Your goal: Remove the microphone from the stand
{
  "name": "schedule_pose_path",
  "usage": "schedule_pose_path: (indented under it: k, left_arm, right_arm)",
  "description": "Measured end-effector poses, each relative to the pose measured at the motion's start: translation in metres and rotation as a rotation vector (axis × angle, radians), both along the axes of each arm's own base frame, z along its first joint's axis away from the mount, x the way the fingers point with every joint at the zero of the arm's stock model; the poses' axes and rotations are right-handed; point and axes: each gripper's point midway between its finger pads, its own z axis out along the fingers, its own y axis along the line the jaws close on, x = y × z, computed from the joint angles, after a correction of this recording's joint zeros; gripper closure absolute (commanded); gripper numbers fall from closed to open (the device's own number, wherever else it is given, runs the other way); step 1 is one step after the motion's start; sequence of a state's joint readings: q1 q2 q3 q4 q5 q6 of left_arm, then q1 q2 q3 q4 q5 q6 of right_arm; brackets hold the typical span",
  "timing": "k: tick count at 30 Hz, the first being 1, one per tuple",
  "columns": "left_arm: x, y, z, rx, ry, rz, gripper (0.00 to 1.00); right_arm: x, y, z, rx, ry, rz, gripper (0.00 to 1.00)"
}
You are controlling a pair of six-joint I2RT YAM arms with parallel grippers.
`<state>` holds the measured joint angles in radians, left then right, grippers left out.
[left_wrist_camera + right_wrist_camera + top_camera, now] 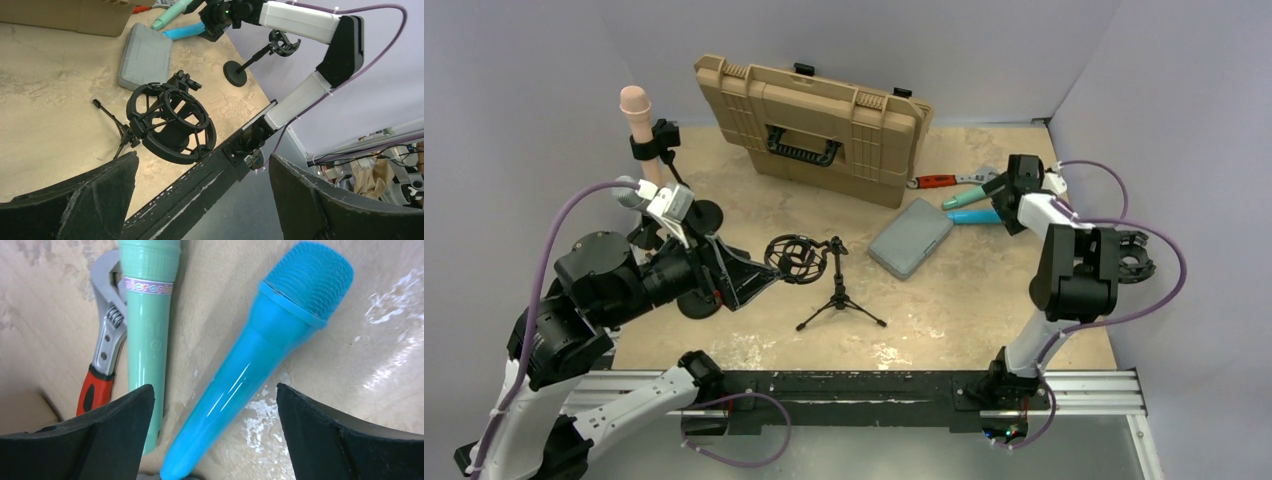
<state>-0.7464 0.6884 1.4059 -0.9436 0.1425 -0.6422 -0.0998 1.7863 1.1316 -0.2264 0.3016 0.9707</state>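
Note:
A peach microphone (634, 105) stands upright in the black clip of a stand (667, 150) at the back left. My left gripper (759, 278) is open and empty, in front of that stand. It points right at an empty black shock mount (797, 257) on a small tripod (840, 296). In the left wrist view the shock mount (170, 125) sits just beyond my open left gripper (202, 160). My right gripper (1002, 190) is open over a blue microphone (260, 340) lying on the table. A green microphone (147, 315) lies beside it. The right gripper (215, 387) holds nothing.
A tan hard case (814, 130) leans at the back. A grey flat case (911, 237) lies mid-table. A red-handled wrench (934, 181) lies by the green microphone. A second stand with an empty clip (1136, 255) is at the right edge.

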Motion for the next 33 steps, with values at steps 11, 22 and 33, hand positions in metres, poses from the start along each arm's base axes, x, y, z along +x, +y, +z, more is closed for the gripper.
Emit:
schedule_pose_path:
  k: [11, 22, 33]
  left_arm:
    - [0.016, -0.011, -0.013, 0.065, 0.015, 0.003, 0.0]
    - [0.021, -0.012, -0.017, 0.094, -0.009, 0.0, 0.0]
    - [0.045, -0.01, -0.019, 0.193, -0.087, 0.048, 0.01]
  right_arm:
    - [-0.014, 0.053, 0.085, -0.215, -0.122, 0.362, 0.09]
    - [-0.125, 0.217, 0.088, 0.002, -0.282, 1.099, 0.09]
    - [-0.251, 0.329, 0.09, 0.441, -0.442, 1.49, 0.08]
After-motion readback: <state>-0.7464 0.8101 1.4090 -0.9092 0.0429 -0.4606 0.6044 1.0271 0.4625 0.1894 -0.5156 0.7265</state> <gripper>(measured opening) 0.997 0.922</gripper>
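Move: The tripod stand lies roughly 42 cm to the right hand's left, 23 cm back and 6 cm higher; the stand's empty shock mount is about 9 cm left of the pole, 3 cm nearer the base. The grey case is some 22 cm left, 6 cm back; the laid-down blue microphone's middle is about 3 cm left, 1 cm ahead and 3 cm below. From the left hand, the shock mount lies roughly 10 cm ahead, 8 cm right and 15 cm below. No new contact: the right hand, already open, rises about 10 cm clear of the blue microphone, then sweeps some 33 cm left and 25 cm back past the grey case towards the tripod stand, turning about 85 degrees counter-clockwise until its fingers point left at the pole. The open left hand eases about 5 cm forward and slightly down towards the shock mount, rolling a little. ##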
